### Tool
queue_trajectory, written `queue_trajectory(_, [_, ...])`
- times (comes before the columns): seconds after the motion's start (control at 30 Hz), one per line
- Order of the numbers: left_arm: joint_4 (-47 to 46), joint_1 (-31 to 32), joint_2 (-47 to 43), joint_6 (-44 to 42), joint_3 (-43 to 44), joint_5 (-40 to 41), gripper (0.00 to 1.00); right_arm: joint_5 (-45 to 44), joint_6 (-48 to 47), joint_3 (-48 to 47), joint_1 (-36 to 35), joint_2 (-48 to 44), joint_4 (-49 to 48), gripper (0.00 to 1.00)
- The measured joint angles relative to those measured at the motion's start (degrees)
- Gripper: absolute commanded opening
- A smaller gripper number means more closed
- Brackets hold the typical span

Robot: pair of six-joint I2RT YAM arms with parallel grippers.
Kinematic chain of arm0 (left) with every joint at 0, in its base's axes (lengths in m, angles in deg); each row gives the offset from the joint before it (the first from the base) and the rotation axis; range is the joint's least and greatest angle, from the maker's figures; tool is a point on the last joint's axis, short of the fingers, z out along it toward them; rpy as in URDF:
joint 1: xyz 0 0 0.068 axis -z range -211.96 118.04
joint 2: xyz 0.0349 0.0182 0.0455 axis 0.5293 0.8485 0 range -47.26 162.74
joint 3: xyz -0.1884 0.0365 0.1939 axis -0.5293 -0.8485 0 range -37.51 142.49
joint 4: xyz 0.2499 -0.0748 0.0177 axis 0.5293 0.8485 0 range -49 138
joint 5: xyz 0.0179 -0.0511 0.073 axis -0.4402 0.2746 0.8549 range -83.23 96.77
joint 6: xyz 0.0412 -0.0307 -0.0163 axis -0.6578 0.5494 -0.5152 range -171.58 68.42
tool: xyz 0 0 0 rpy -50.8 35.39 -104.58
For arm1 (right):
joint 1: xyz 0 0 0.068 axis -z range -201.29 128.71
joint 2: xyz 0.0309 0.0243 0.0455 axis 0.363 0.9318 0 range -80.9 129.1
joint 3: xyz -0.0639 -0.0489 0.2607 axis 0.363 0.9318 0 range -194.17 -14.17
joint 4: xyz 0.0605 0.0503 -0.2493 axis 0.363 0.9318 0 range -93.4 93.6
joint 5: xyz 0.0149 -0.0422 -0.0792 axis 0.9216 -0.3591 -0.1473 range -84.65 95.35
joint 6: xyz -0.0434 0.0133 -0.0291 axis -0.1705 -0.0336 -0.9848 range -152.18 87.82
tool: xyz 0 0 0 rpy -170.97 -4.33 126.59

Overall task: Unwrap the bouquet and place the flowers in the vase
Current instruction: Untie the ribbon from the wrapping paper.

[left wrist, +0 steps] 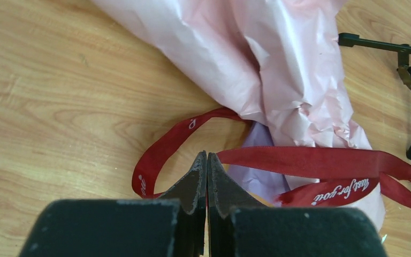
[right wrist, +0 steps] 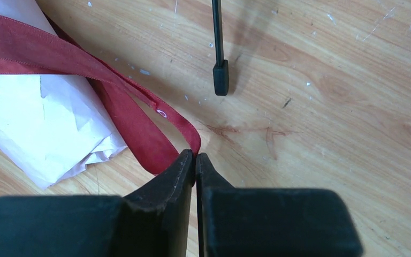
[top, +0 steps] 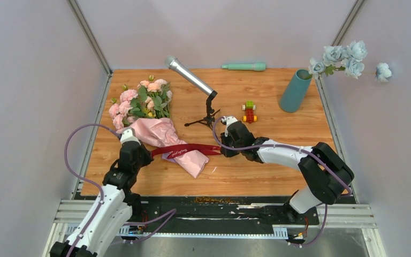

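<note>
The bouquet (top: 144, 101) lies on the left of the wooden table, its pink, yellow and cream flowers pointing away from me and its pink paper wrap (top: 163, 134) towards me. A dark red ribbon (top: 184, 150) stretches across the wrap between my two grippers. My left gripper (top: 151, 153) is shut on the ribbon (left wrist: 310, 160), which loops out on both sides of the fingertips (left wrist: 207, 155). My right gripper (top: 223, 151) pinches the ribbon's (right wrist: 59, 53) other end at its tips (right wrist: 195, 155). The teal vase (top: 295, 91) stands at the far right, away from both grippers.
A microphone on a black tripod stand (top: 192, 77) sits just behind the ribbon; one stand foot (right wrist: 220, 77) is close ahead of my right gripper. A small toy brick car (top: 250, 112), a mint-green rod (top: 244, 67) and pale blue flowers (top: 342, 59) lie further back.
</note>
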Motion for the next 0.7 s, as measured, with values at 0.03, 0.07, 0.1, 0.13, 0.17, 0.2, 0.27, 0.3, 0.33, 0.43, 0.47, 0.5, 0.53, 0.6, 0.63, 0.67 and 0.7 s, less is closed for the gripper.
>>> queue_trajectory(0.03, [0.5, -0.1, -0.5, 0.5, -0.5, 0.2, 0.06, 0.0, 0.1, 0.0, 0.0, 0.0, 0.0, 0.17])
queue_trajectory(0.07, [0.8, -0.3, -0.9, 0.9, -0.7, 0.3, 0.11, 0.0, 0.3, 0.0, 0.0, 0.0, 0.0, 0.2])
queue_trajectory(0.1, [1.3, -0.3, -1.4, 1.2, -0.8, 0.3, 0.24, -0.1, 0.3, 0.0, 0.0, 0.0, -0.1, 0.24])
queue_trajectory(0.13, [1.5, -0.3, -1.9, 1.5, -0.8, 0.4, 0.3, -0.2, 0.3, 0.0, 0.0, 0.0, 0.0, 0.27])
queue_trajectory(0.17, [1.6, -0.3, -2.1, 1.4, -0.8, 0.4, 0.42, -0.2, 0.4, 0.0, 0.0, 0.0, 0.0, 0.3])
queue_trajectory(0.2, [2.1, -0.3, -2.6, 1.6, -0.7, 0.5, 0.47, -0.3, 0.3, 0.0, 0.0, 0.0, 0.0, 0.32])
queue_trajectory(0.27, [3.3, -0.3, -3.0, 1.5, 0.1, 0.7, 0.6, -0.5, 0.1, 0.0, 0.0, 0.0, 0.1, 0.37])
queue_trajectory(0.3, [4.0, -0.3, -3.1, 1.3, 0.9, 0.8, 0.62, -0.5, -0.1, 0.0, 0.1, 0.0, 0.2, 0.38])
queue_trajectory(0.33, [4.7, -0.3, -3.1, 1.0, 2.0, 0.9, 0.65, -0.5, -0.3, 0.0, 0.3, 0.0, 0.4, 0.4])
queue_trajectory(0.43, [5.9, -0.3, -3.0, 0.2, 5.6, 0.8, 0.68, 0.0, -0.8, 0.0, 1.0, -0.1, 0.9, 0.44])
queue_trajectory(0.47, [6.1, -0.3, -2.7, -0.2, 6.8, 0.6, 0.69, 0.3, -0.9, 0.0, 1.4, -0.3, 1.0, 0.45])
queue_trajectory(0.5, [6.1, -0.3, -2.3, -0.7, 8.3, 0.0, 0.69, 0.8, -1.1, 0.0, 1.9, -0.5, 1.2, 0.46])
queue_trajectory(0.53, [6.0, -0.3, -1.9, -1.1, 9.3, -0.5, 0.7, 1.3, -1.3, 0.0, 2.4, -0.8, 1.3, 0.48])
queue_trajectory(0.6, [5.2, -0.3, -0.1, -2.1, 11.4, -2.5, 0.71, 2.7, -1.8, 0.0, 3.3, -1.4, 1.2, 0.52])
queue_trajectory(0.63, [4.7, -0.2, 1.0, -2.6, 12.1, -3.7, 0.71, 3.2, -1.9, 0.0, 3.6, -1.5, 1.2, 0.55])
queue_trajectory(0.67, [3.9, 0.3, 2.6, -3.1, 12.7, -4.9, 0.71, 3.8, -2.1, 0.0, 4.0, -1.6, 1.2, 0.56])
queue_trajectory(0.7, [3.3, 0.9, 3.8, -3.5, 13.1, -5.7, 0.71, 4.3, -2.2, 0.0, 4.2, -1.6, 1.2, 0.57])
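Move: Both hands hold the red ribbon across the wrapping's narrow tail: its middle lies about 12 cm to the right of the left hand, 2 cm farther out and some 3 cm lower, and about 12 cm to the left of the right hand, level with it ahead and in height. From the left hand, the wrapping tail is 15 cm right, 2 cm back, 5 cm below. From the right hand, the tripod foot is 3 cm ahead, 1 cm left, 2 cm below. Almost in place at first, the left hand eases half a centimetre down and back while its fingers open wide and let go of the ribbon, then rises some 8 cm, edging forward and to the right over the pink wrapping at the end. The right hand, low beside the tripod foot, opens about halfway, frees its ribbon loop and shifts barely 1.5 cm to the right, with a slight lift. ##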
